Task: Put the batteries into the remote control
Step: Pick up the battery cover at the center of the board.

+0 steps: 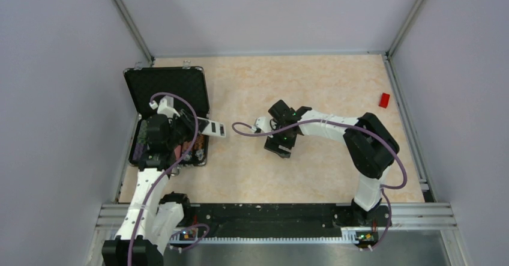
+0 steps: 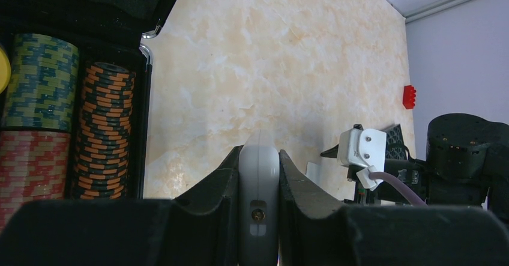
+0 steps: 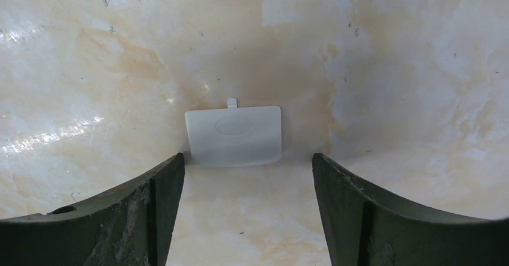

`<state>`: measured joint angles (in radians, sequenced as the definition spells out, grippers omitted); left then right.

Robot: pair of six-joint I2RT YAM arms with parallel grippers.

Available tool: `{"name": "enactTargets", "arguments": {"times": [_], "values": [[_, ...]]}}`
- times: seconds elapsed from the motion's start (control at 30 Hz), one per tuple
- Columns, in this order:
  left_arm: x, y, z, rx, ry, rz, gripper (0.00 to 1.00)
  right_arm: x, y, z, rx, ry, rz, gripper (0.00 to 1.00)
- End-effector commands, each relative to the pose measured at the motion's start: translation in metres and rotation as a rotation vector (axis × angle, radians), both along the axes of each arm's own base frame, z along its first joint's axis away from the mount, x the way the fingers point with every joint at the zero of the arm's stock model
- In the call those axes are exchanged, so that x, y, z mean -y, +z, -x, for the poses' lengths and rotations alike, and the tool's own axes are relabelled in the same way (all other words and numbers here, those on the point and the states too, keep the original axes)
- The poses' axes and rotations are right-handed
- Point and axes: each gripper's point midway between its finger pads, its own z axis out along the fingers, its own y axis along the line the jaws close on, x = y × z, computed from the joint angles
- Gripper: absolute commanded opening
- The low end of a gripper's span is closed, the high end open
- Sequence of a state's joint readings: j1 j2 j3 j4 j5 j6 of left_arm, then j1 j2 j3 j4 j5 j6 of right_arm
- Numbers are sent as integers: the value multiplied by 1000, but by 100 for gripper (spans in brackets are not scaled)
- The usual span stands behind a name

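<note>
The remote control (image 2: 259, 188), a white handset seen edge-on, is clamped between my left gripper's (image 2: 259, 158) fingers. From the top view the remote control (image 1: 214, 129) sticks out to the right of my left gripper (image 1: 201, 126), just past the black case's edge. My right gripper (image 3: 245, 169) is open and low over the table, with nothing between its fingers. A small white rectangular cover piece (image 3: 234, 136) lies flat just beyond its fingertips. In the top view my right gripper (image 1: 280, 146) is near the table's middle. The batteries are out of view.
An open black case (image 1: 174, 80) stands at the left, holding stacks of coloured chips (image 2: 105, 128). A red block (image 1: 384, 100) lies near the right wall. Grey walls enclose the marbled table (image 1: 312, 86) on three sides.
</note>
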<state>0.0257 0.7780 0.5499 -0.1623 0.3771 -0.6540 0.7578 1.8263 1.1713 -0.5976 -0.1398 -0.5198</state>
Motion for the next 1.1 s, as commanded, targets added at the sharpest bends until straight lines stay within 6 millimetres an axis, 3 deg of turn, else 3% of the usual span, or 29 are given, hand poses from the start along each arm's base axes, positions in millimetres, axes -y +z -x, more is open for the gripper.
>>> {"name": "enactTargets", "arguments": {"times": [0.0,0.23,0.43,0.63,0.8,0.87,1.07], "values": [[0,31,-12,114,-12,-8,0,-2,-22,6,-11,19,25,75],[0,31,-12,113,-13,-7,0,-3,-25,11,-28,30,19,66],[0,31,-12,113,-15,-4,0,-2,-28,9,-29,18,39,43],[1,29,-10,110,-24,2,0,-4,-19,4,-2,2,25,37],[13,28,-5,113,-88,42,0,-23,20,-2,63,-8,-86,35],[26,28,2,113,-168,85,0,-32,38,0,97,-2,-137,35],[47,21,13,122,-272,209,0,-66,87,24,183,40,-289,36]]}}
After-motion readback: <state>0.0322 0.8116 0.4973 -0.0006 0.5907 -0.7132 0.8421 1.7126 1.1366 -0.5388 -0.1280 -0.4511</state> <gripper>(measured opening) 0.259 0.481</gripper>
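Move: The battery cover lies flat on the table almost between the right hand's open fingers, about 1 cm to the left, level fore-and-aft and barely below. The remote, in the left gripper, is some 17 cm to the left of the right hand, 3 cm farther out and roughly 16 cm higher; the chip case's middle is about 31 cm left and 2 cm ahead. From the left hand the cover is roughly 18 cm right, 3 cm back, 17 cm down. Leftward by just under 1 cm, the right hand centres over the battery cover while its fingers close from wide to about half open and pinch its two side edges; after a short hold it lifts some 3 cm, drifting about 2 cm further left and a little back. Near the end the left hand, still gripping the remote, swings about 3 cm right, turning some 10 degrees clockwise. ##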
